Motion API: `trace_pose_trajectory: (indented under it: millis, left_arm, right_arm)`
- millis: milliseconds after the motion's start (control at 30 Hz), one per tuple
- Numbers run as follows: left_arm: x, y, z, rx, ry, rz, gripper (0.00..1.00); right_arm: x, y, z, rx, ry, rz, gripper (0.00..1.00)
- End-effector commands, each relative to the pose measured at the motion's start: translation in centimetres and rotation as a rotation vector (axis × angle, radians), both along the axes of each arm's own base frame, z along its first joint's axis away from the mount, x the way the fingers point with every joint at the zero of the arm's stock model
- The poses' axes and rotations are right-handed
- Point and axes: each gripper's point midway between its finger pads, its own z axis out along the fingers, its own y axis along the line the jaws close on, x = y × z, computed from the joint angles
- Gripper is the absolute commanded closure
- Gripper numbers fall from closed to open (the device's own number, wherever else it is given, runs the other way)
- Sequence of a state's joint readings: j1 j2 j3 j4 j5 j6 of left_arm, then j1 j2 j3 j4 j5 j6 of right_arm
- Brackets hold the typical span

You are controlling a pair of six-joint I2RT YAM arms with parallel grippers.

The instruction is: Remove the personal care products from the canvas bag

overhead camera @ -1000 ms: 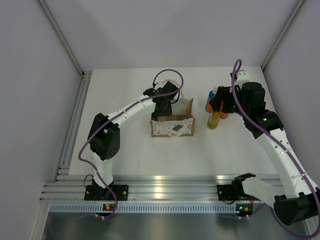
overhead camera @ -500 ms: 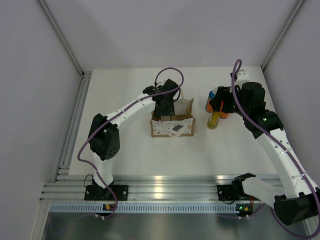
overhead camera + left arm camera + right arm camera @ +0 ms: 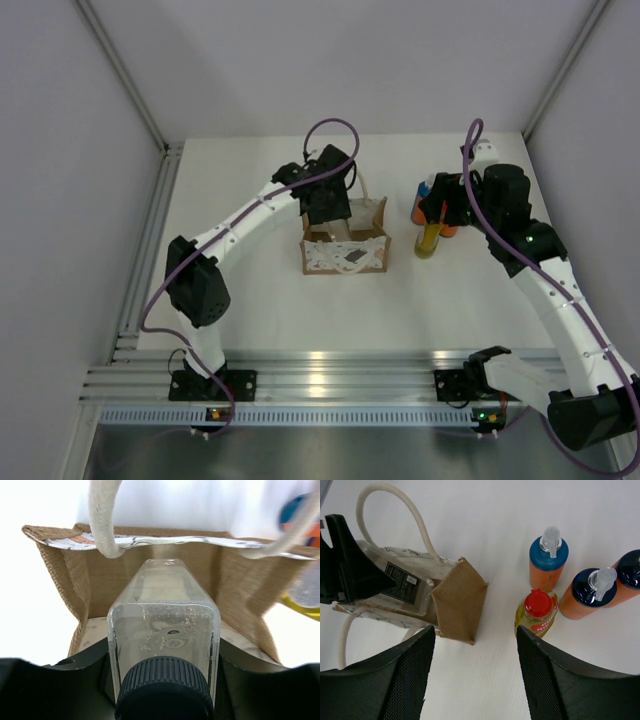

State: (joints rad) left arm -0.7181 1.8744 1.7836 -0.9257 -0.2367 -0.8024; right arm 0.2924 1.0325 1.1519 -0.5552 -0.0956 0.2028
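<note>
My left gripper [image 3: 164, 666] is shut on a clear bottle [image 3: 164, 620] with a dark grey cap, gripping it by the shoulders just below the cap. The bottle hangs over the open mouth of the tan canvas bag [image 3: 60, 575], its far end level with the rim. From above, the left gripper [image 3: 330, 200] sits over the back of the bag [image 3: 345, 252]. My right gripper [image 3: 475, 680] stands open and empty above the table. Beside it stand three orange bottles [image 3: 547, 565] [image 3: 587, 594] [image 3: 630, 575] and a yellow bottle [image 3: 536, 615] with a red cap.
The bag's cream rope handles [image 3: 102, 515] loop up on both sides of the held bottle. The standing bottles cluster [image 3: 432, 222] to the right of the bag. Grey walls enclose the table, and an aluminium rail [image 3: 300, 385] runs along its near edge.
The left gripper has risen and drawn back a little with the clear bottle, and its arm's elbow has swung left. The right arm has not moved.
</note>
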Motion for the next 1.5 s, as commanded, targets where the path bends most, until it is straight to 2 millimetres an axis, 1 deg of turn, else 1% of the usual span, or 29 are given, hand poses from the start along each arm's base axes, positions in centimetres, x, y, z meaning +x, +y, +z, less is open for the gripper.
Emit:
trace_pose_trajectory:
  millis: [0, 133, 200, 300, 333, 400, 433, 533, 567, 633, 667, 733, 767, 833, 867, 900, 933, 967, 1000, 1033, 1067, 1167, 1200, 1267, 1300, 1333, 1367, 1400, 1467]
  left_arm:
    - [0.9, -1.1, 12.1, -0.245, -0.239, 0.017, 1.00]
    - [0.4, -1.5, 15.8, -0.323, -0.285, -0.002, 1.00]
    - [0.1, -1.4, 17.0, -0.351, -0.303, -0.005, 1.00]
    - [-0.5, -0.9, 19.5, -0.393, -0.350, -0.007, 1.00]
    - [-0.9, -0.3, 20.7, -0.409, -0.376, -0.002, 1.00]
    - [-1.1, 0.6, 22.1, -0.414, -0.423, 0.011, 1.00]
    - [-1.7, 1.4, 23.5, -0.427, -0.455, 0.018, 1.00]
    - [-2.0, 3.5, 25.0, -0.398, -0.526, 0.062, 1.00]
    - [-2.3, 4.7, 26.0, -0.387, -0.560, 0.075, 1.00]
    - [-2.1, 6.3, 25.5, -0.346, -0.574, 0.110, 1.00]
    - [-2.1, 7.6, 25.9, -0.341, -0.589, 0.138, 1.00]
    - [-2.0, 9.6, 24.5, -0.278, -0.569, 0.183, 1.00]
    - [-1.6, 11.1, 24.1, -0.243, -0.565, 0.221, 1.00]
    - [-1.7, 13.4, 22.6, -0.156, -0.538, 0.269, 1.00]
    - [-1.3, 15.2, 21.9, -0.116, -0.524, 0.306, 1.00]
    - [-1.1, 16.2, 20.6, -0.082, -0.495, 0.323, 1.00]
    - [-1.0, 16.6, 19.5, -0.075, -0.456, 0.314, 1.00]
    - [-0.4, 18.6, 18.4, -0.051, -0.427, 0.346, 1.00]
    - [-0.4, 19.2, 16.6, -0.032, -0.382, 0.348, 1.00]
    - [-0.2, 20.1, 15.7, -0.012, -0.362, 0.353, 1.00]
    - [-0.3, 20.5, 14.3, 0.018, -0.331, 0.355, 1.00]
    - [-0.1, 21.2, 11.8, 0.095, -0.281, 0.347, 1.00]
    - [-0.2, 21.3, 10.4, 0.117, -0.250, 0.343, 1.00]
    - [-0.2, 21.4, 8.7, 0.140, -0.211, 0.345, 1.00]
    - [-0.2, 21.5, 7.5, 0.153, -0.194, 0.346, 1.00]
    - [-0.2, 21.6, 6.7, 0.161, -0.182, 0.348, 1.00]
    - [-0.1, 21.5, 5.5, 0.168, -0.168, 0.350, 1.00]
    - [0.0, 21.5, 5.0, 0.166, -0.167, 0.348, 1.00]
    - [0.0, 21.3, 4.0, 0.162, -0.159, 0.342, 1.00]
  right_arm:
    - [-0.3, 0.2, 0.7, 0.002, -0.024, 0.010, 0.36]
    - [-0.3, 0.2, 0.9, 0.011, -0.026, 0.010, 0.36]
    - [-0.4, 0.3, 1.0, 0.014, -0.026, 0.014, 0.36]
    - [-0.5, 0.4, 1.2, 0.019, -0.031, 0.017, 0.36]
    - [-0.4, 0.4, 1.3, 0.022, -0.031, 0.017, 0.36]
    - [-0.5, 0.5, 1.5, 0.026, -0.036, 0.022, 0.36]
    - [-0.5, 0.5, 1.7, 0.028, -0.039, 0.025, 0.36]
    - [-0.4, 0.5, 2.3, 0.032, -0.052, 0.025, 0.36]
    - [-0.5, 0.6, 2.5, 0.035, -0.056, 0.027, 0.36]
    - [-0.4, 0.7, 3.3, 0.044, -0.071, 0.031, 0.35]
    - [-0.5, 0.7, 3.5, 0.047, -0.074, 0.031, 0.35]
    - [-0.6, 0.8, 4.5, 0.058, -0.091, 0.036, 0.34]
    - [-0.7, 0.9, 5.4, 0.067, -0.107, 0.039, 0.33]
    - [-0.9, 0.9, 6.1, 0.073, -0.115, 0.040, 0.33]
    - [-1.0, 0.9, 6.5, 0.076, -0.118, 0.041, 0.32]
    - [-1.2, 0.8, 7.5, 0.084, -0.138, 0.041, 0.32]
    - [-1.5, 0.7, 7.8, 0.086, -0.137, 0.039, 0.31]
    - [-1.6, 0.7, 8.7, 0.091, -0.155, 0.040, 0.30]
    - [-1.8, 0.6, 9.2, 0.092, -0.164, 0.041, 0.29]
    - [-2.0, 0.5, 9.5, 0.090, -0.165, 0.038, 0.28]
    - [-2.3, 0.3, 10.3, 0.092, -0.184, 0.032, 0.26]
    - [-2.8, -0.3, 11.0, 0.081, -0.195, 0.016, 0.24]
    - [-3.0, -0.4, 11.1, 0.079, -0.197, 0.015, 0.23]
    - [-3.4, -0.6, 11.3, 0.074, -0.194, 0.008, 0.22]
    - [-3.7, -0.8, 11.4, 0.071, -0.199, 0.004, 0.21]
    - [-3.9, -1.0, 11.4, 0.067, -0.197, -0.001, 0.18]
    - [-4.3, -1.3, 11.5, 0.059, -0.200, -0.010, 0.11]
    - [-4.5, -1.6, 11.6, 0.054, -0.204, -0.015, 0.11]
    - [-4.9, -2.1, 11.6, 0.041, -0.208, -0.032, 0.01]
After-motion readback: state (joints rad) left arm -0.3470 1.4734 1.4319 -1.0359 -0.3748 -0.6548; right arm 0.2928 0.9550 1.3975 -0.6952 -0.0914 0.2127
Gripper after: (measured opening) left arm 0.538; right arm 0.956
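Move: The left hand already holds the clear bottle by its upper end, partly lifted in the canvas bag. The open table it is headed for lies about 22 cm to its left, 3 cm back and some 16 cm below. The bag's middle is level fore and aft, 2 cm to the right and 12 cm below. The red-capped yellow bottle stands level, about 24 cm to the right. From the right hand, the open spot is about 42 cm left, 2 cm ahead and 27 cm below. Keeping its pinch on the clear bottle, the left hand draws it up out of the bag about 20 cm, fingertips swinging outward some 25 degrees, then carries it about 22 cm left past the bag's side and sinks some 18 cm towards the open table, righting that tilt and ending turned roughly 20 degrees counter-clockwise. Late on, the empty right hand rises about 10 cm and draws back a little above the bottles already set out, its fingers opening to nearly full width. ##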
